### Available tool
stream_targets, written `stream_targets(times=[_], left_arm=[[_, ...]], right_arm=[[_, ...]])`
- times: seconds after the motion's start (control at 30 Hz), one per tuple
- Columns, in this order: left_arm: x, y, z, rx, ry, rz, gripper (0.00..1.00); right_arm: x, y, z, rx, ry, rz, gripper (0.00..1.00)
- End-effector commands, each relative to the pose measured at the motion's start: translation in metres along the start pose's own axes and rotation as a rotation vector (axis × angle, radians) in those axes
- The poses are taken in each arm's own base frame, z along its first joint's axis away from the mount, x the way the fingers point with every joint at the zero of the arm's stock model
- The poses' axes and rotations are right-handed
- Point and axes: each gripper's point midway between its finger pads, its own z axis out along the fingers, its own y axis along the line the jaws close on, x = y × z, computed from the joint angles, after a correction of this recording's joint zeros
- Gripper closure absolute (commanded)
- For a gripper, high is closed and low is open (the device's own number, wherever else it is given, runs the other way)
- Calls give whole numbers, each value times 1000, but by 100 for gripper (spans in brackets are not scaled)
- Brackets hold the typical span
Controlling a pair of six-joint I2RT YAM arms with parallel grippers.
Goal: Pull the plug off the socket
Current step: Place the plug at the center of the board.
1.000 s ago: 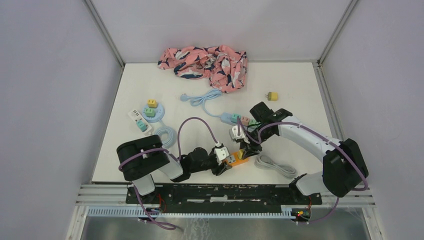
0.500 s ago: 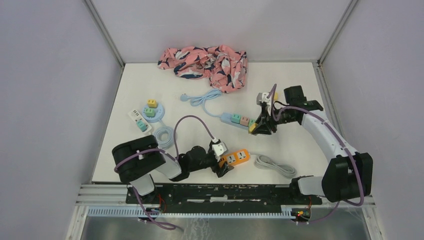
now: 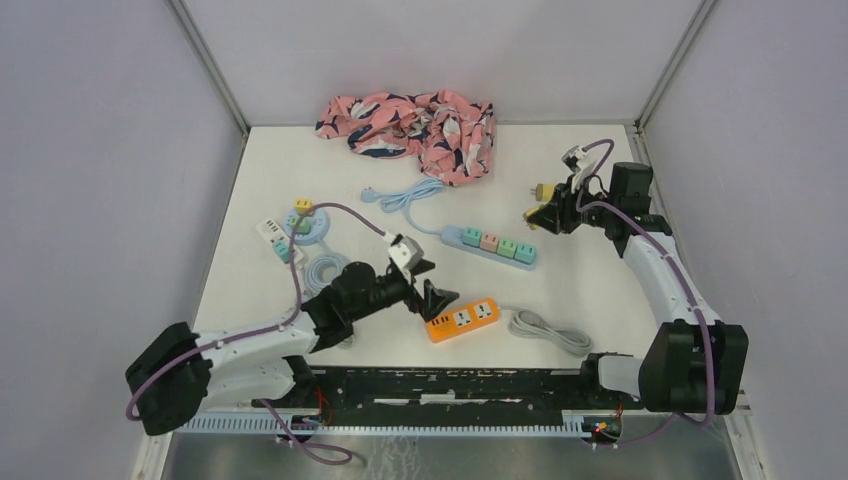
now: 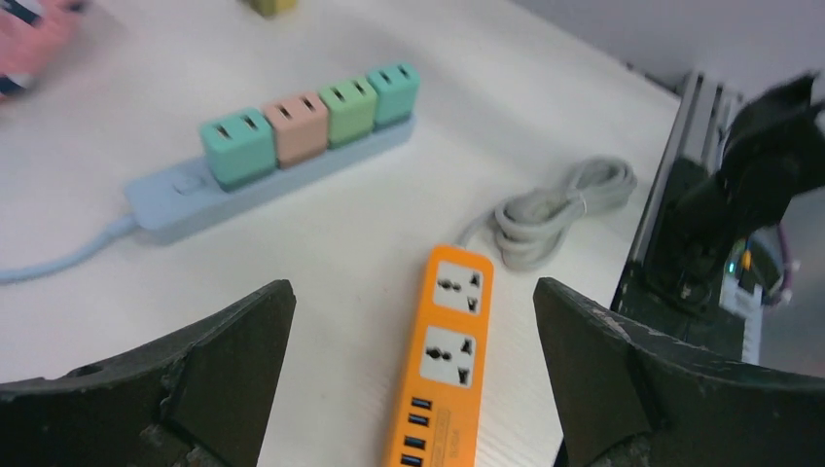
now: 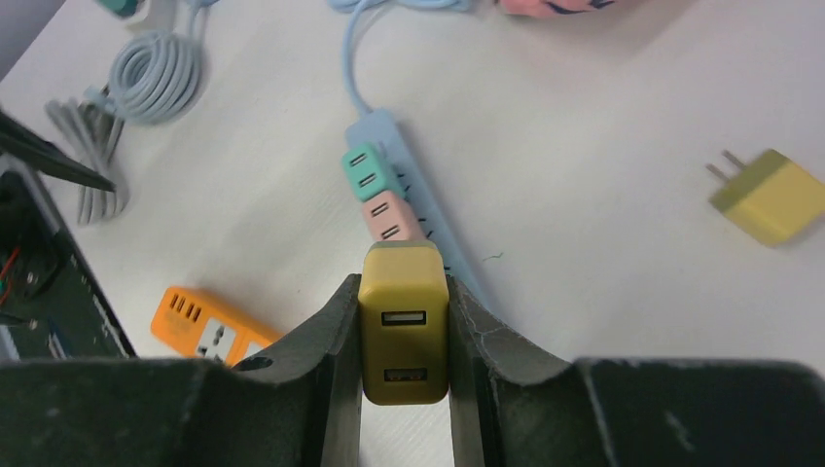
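Observation:
The yellow two-port plug (image 5: pixel 404 331) is pinched between the fingers of my right gripper (image 5: pixel 404 292), which is shut on it. That gripper (image 3: pixel 550 212) hangs above the table's far right, well away from the socket. The socket is an orange power strip (image 3: pixel 462 319) lying flat near the front edge, both of its outlets bare (image 4: pixel 448 360). My left gripper (image 3: pixel 425 285) hovers just left of and above the strip. Its jaws stand wide open (image 4: pixel 413 292) with nothing between them.
A blue power strip (image 3: pixel 490 243) with several coloured adapters lies mid-table. A second yellow plug (image 5: pixel 769 199) rests on the table at the far right. A grey coiled cord (image 3: pixel 545 330), a pink floral cloth (image 3: pixel 410 122) and a round light-blue hub (image 3: pixel 300 225) are also present.
My left gripper opened, let go of the orange strip and rose to the back left. My right gripper carried the yellow plug from the strip to the far right.

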Motion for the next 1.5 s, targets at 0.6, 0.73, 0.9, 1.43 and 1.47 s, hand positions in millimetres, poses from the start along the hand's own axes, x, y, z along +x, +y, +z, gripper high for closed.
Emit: stream_targets(times=[0.6, 0.73, 0.9, 1.43, 1.47], left_arm=[[-66, 108, -96, -460, 251, 44, 1], [-54, 115, -97, -486, 289, 48, 1], [-52, 120, -97, -494, 300, 35, 1], [-55, 121, -98, -485, 279, 27, 1], [-56, 121, -98, -487, 278, 27, 1]], right_arm=[[-46, -147, 31, 443, -206, 501, 87], [-28, -164, 26, 463, -214, 580, 86], [-6, -178, 28, 458, -200, 696, 86], [49, -204, 50, 497, -100, 887, 73], [51, -204, 51, 492, -94, 893, 71]])
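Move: The right hand, already pinching the pulled yellow plug, has its bare landing spot about 14 cm ahead, 9 cm to the right and 17 cm below. The lying yellow plug is some 6 cm beyond that spot. From this hand the blue strip sits about 4 cm ahead and 9 cm left, the orange strip 15 cm back and 17 cm left. For the left hand the spot is roughly 27 cm ahead, 32 cm right. Keeping its pinch on the yellow plug, the right hand reaches forward and to the right towards the bare table just short of the lying plug, turning about 45 degrees clockwise and tipping its fingers down, then sinks almost straight, some 13 cm lower overall. The open, empty left hand withdraws leftward about 14 cm and a little forward from the orange strip, rising, then sinking again. ##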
